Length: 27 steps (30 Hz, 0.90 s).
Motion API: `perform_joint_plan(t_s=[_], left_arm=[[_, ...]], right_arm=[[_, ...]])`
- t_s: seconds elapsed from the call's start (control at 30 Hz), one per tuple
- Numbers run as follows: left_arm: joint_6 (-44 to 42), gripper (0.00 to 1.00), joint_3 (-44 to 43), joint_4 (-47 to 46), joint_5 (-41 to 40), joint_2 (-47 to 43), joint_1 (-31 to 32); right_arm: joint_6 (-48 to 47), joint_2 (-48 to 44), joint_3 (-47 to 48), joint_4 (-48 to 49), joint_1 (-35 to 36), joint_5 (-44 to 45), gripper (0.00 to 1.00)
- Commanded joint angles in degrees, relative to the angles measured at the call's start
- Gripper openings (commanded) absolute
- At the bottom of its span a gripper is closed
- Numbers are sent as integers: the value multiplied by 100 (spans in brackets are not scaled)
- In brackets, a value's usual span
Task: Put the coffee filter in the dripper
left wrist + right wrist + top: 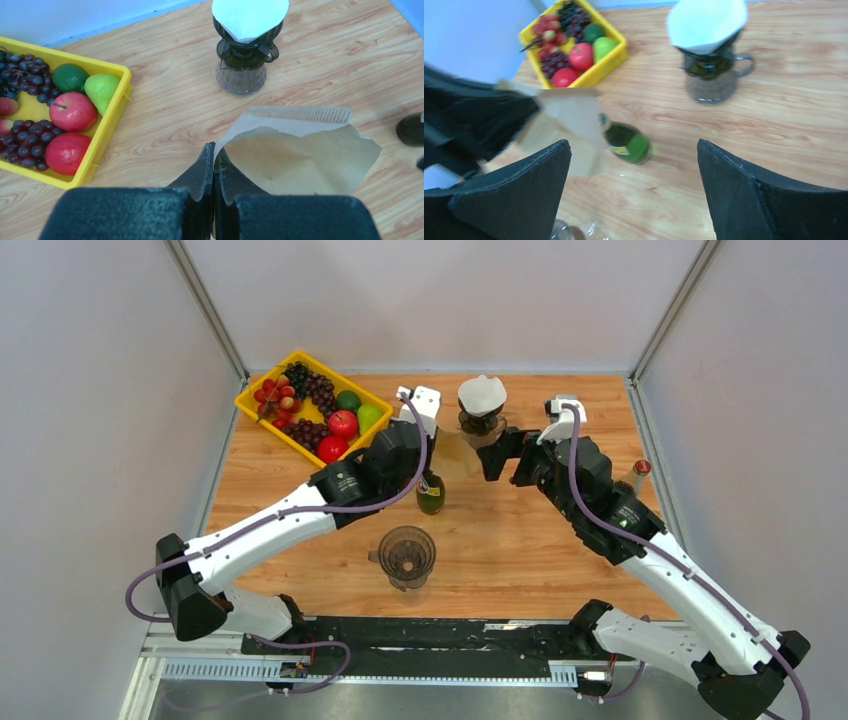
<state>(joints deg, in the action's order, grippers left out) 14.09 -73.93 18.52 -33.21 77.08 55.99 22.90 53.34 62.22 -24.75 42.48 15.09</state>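
My left gripper [214, 152] is shut on the left edge of a brown paper coffee filter [300, 155], which hangs partly opened above the table. In the top view that filter [453, 452] sits between the left gripper [438, 445] and the right gripper [489, 457]. The right gripper [633, 147] is open wide with nothing between its fingers, just right of the filter [569, 120]. An empty dark dripper [405, 556] stands near the front middle. A second dripper [482, 408] at the back holds a white filter [249, 17].
A green bottle [430, 492] stands under the left wrist, between the two drippers. A yellow tray [262, 426] of fruit sits at the back left. A small red-capped bottle [640, 471] stands by the right edge. Grey walls close in the table.
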Motion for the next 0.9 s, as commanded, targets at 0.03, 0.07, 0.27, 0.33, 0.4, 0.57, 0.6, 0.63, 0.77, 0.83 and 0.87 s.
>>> perform_joint_plan(t_s=[0.03,0.07,0.27,0.33,0.4,0.57,0.6,0.63,0.77,0.83,0.87], left_arm=[[653,0,-584,805,313,1,-238],[712,0,-603,878,400,-21,-286],[1236,0,-687,1772,949,-550,-325],[1402,0,-651,2169,1258,-820,-333],[1466,0,-529,2528,1703,-1154,-326],[1515,0,-186,2995,2665,-1901,-326],[1512,1,-189,3255,2712,-2007,-326],[1510,1,-204,3382,2850,-2040,-325],[1465,1,-177,3975,3513,-2082,-328],[1443,1,-170,4216,3615,-2032,-332],[1436,1,-163,4314,3626,-2006,-329]], right_arm=[[326,-104,-277,-211,-584,713,100],[364,-78,-352,-220,-713,615,100],[353,89,-696,-245,-1192,531,100],[268,138,-794,-239,-1320,418,100],[233,192,-843,-221,-1391,398,100],[149,388,-847,-150,-1424,185,100],[139,416,-845,-136,-1424,120,100],[125,441,-843,-123,-1422,67,100],[75,538,-847,-104,-1426,-6,100],[69,582,-847,-100,-1423,-34,100],[66,612,-847,-90,-1426,-46,100]])
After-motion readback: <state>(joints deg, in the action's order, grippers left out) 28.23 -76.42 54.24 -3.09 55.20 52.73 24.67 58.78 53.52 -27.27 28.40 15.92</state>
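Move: The empty dripper on its glass cup, where the brown coffee filter is to go, lies about 17 cm back and 4 cm left of the left hand, which holds the filter, and some 18 cm below it. The green bottle stands almost straight beneath that hand, about 20 cm down. The white-filtered dripper is 16 cm ahead and 11 cm right of it, about 18 cm lower. From the right hand the empty dripper is roughly 13 cm back, 19 cm left and 20 cm down. The brown filter stays pinched by its edge in the shut left fingers as that hand, after a slight rise, sweeps about 15 cm back and 7 cm left towards the empty dripper, nearly level, tipping down some 25 degrees and turning clockwise. The right hand, open and already clear, sinks about 10 cm and swings 7 cm right, away from the filter, edging forward and turning clockwise. ##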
